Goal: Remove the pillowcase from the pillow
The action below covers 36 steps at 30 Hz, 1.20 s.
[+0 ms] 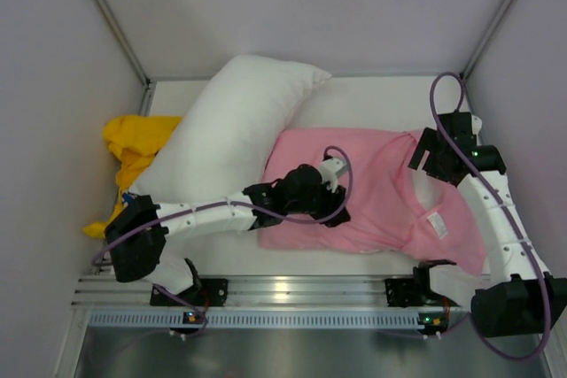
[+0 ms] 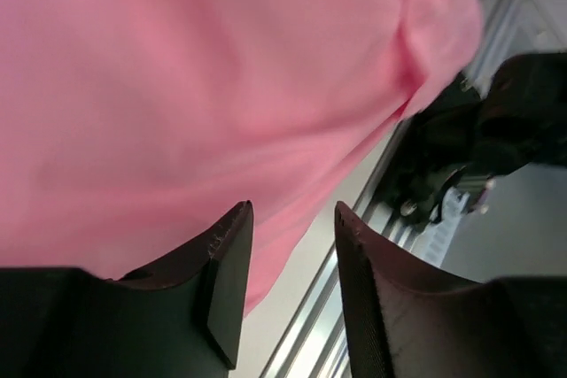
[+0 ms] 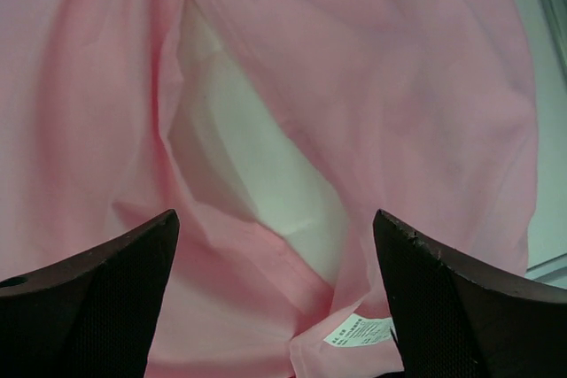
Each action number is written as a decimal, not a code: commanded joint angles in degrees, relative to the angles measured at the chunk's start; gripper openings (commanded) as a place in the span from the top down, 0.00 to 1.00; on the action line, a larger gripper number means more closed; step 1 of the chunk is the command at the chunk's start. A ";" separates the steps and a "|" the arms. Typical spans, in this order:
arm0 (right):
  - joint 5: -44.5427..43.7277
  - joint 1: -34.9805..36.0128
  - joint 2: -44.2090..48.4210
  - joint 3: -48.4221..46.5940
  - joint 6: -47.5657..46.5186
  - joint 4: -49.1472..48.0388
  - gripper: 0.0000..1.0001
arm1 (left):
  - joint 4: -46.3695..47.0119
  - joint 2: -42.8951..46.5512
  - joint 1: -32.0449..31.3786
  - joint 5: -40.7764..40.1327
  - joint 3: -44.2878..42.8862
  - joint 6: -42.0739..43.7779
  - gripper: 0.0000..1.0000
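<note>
The pink pillowcase [image 1: 372, 192] lies across the middle and right of the table, its white label [image 1: 437, 225] near the right end. My right gripper [image 1: 423, 158] hovers open over its mouth. In the right wrist view [image 3: 275, 214] the fabric [image 3: 416, 95] parts there and the white table [image 3: 257, 174] shows through; no yellow band is visible. The label [image 3: 359, 331] lies by the right finger. My left gripper [image 1: 330, 210] is open and empty over the case's near edge [image 2: 221, 112], as the left wrist view [image 2: 292, 214] also shows.
A plain white pillow [image 1: 235, 126] lies at the back left, partly over a yellow cloth [image 1: 133, 152] by the left wall. The aluminium rail [image 1: 292, 291] runs along the near edge. Walls close in on three sides.
</note>
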State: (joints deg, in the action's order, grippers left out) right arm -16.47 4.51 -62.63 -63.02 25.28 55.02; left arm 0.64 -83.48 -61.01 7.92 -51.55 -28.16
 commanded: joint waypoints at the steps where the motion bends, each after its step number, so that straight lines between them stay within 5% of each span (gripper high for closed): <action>1: -4.26 -2.05 0.76 -0.78 0.04 2.10 0.14 | -0.55 -6.06 -2.35 1.21 -13.63 3.99 0.53; 8: -6.64 -6.80 -2.84 0.88 -2.78 5.09 0.14 | -7.67 -21.88 -1.92 2.71 -36.42 4.87 0.42; 20: -7.70 -6.89 -5.57 3.52 -1.64 5.00 0.28 | -4.69 -20.93 4.49 7.98 -36.78 3.03 0.39; 25: -4.37 -6.89 -4.70 5.54 -0.58 5.09 0.49 | -4.86 -20.67 5.82 10.09 -37.66 3.03 0.39; 32: -4.71 -6.89 -2.76 7.65 1.44 5.44 0.52 | -5.48 -20.76 5.91 12.99 -39.94 2.77 0.38; 33: -4.80 -6.89 -2.76 7.74 1.44 5.44 0.56 | -5.30 -20.76 5.82 13.86 -40.03 2.76 0.38; 36: -4.10 -6.89 -3.90 7.04 1.09 5.53 0.98 | -5.13 -20.84 5.91 15.10 -40.12 2.50 0.38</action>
State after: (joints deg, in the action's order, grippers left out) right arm -20.34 -1.69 -66.85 -55.46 25.43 59.88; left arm -5.78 -106.37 -55.09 20.25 -89.49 -25.41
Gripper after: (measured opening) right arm 0.121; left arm 0.623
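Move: The right hand's target, the right-hand edge of the pink pillowcase's opening, lies some 5 cm back, 4 cm to its right and about 7 cm below. The opening's left edge is roughly 4 cm back and 4 cm to this hand's left, at similar depth; the white label sits some 10 cm back and 4 cm to its right. From the left hand, that right-hand edge is about 21 cm to the right, 4 cm ahead and slightly lower. The right fingers close on the right-hand edge of the pillowcase's opening and pinch it, after the hand shifts right, then sinks about 6 cm while drawing back, tipping more steeply downward. The left hand, empty, opens wider, swings right and up, then carries forward over the case towards the opening, ending some 10 cm right, 9 cm higher and 8 cm farther out. ##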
